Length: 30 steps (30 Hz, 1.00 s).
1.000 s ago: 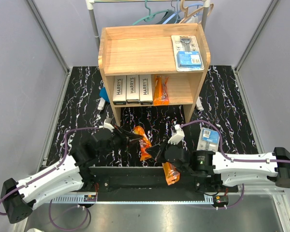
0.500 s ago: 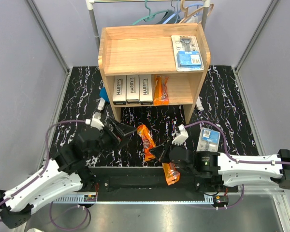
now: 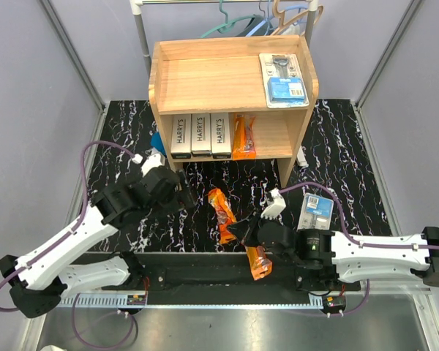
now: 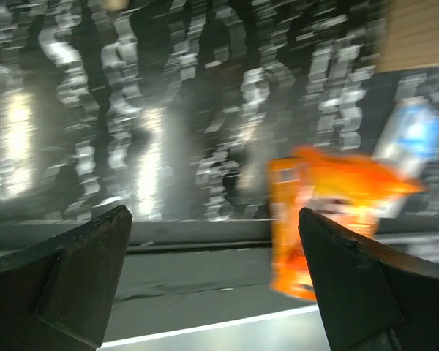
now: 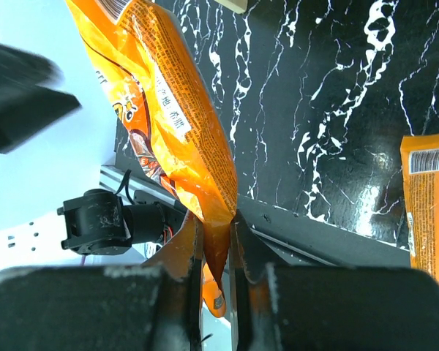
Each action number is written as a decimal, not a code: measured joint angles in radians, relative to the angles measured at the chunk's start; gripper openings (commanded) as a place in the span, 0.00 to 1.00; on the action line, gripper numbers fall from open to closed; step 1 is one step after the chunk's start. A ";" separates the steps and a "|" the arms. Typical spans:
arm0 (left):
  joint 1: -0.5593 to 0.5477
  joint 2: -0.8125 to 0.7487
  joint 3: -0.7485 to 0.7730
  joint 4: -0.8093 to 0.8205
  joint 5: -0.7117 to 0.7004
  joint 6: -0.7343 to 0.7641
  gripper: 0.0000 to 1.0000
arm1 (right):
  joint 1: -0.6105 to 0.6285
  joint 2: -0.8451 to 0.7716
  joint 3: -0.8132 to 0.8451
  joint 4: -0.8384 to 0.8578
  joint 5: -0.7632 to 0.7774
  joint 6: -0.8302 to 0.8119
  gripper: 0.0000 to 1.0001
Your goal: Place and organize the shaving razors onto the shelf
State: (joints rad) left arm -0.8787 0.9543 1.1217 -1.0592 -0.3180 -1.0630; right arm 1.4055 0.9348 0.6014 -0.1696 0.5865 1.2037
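My right gripper [image 3: 233,231] is shut on the lower end of an orange snack packet [image 3: 221,212], which stands above the black marbled table; in the right wrist view the packet [image 5: 168,110] rises from between the pads [image 5: 195,256]. The left gripper [image 3: 184,199] hangs open and empty to the left of it, and the packet [image 4: 314,212] shows blurred beyond its fingers [image 4: 73,270]. The wooden shelf [image 3: 205,77] holds three HARRY'S boxes [image 3: 200,134] and an orange packet [image 3: 243,137] on the lower tier, with a blue blister pack [image 3: 283,79] on top.
A second loose orange packet [image 3: 257,263] lies at the table's near edge by the right wrist, also seen as the packet [image 5: 428,212] at the right of that view. A blue blister pack [image 3: 316,210] lies on the table to the right. A clothes rail with hangers [image 3: 263,22] stands behind the shelf.
The left gripper opened, let go of the orange packet and drew back up and to the left. The right gripper stayed shut on the packet, almost in place.
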 measured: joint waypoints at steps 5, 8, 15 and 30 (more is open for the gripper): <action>0.000 -0.023 -0.005 -0.087 -0.031 0.028 0.99 | 0.000 -0.023 0.000 -0.005 0.002 -0.028 0.00; 0.000 -0.068 -0.021 -0.101 -0.036 0.035 0.99 | 0.000 -0.034 0.010 -0.044 0.010 -0.038 0.01; 0.000 -0.084 -0.079 -0.098 -0.033 0.039 0.99 | -0.006 -0.036 0.091 -0.121 0.033 -0.074 0.01; 0.000 -0.075 -0.102 -0.087 -0.015 0.040 0.99 | -0.322 0.052 0.343 -0.170 -0.149 -0.243 0.02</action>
State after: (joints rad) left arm -0.8787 0.8795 1.0195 -1.1461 -0.3332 -1.0233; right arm 1.0840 0.9871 0.9443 -0.3393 0.4374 0.9611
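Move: Held in the right hand, the orange packet is bound for the free space on the lower shelf, some 30 cm ahead of that hand, 10 cm to its right and roughly at its height. The shelved orange packet lies 30 cm ahead and 3 cm right, the nearest Harry's box 30 cm ahead and 4 cm left. The last table packet is about 1 cm ahead, 7 cm right, 16 cm below. From the left hand, the free space is 24 cm ahead, 25 cm right, 5 cm below. Keeping its pinch on the packet's lower end, the right hand first barely shifts to the right, then lifts about 10 cm while swinging forward about 8 cm towards the lower shelf, easing slightly right near the end, its fingers tipping up a little. The left hand, empty and already wide open, backs off leftward and down by a few centimetres. ##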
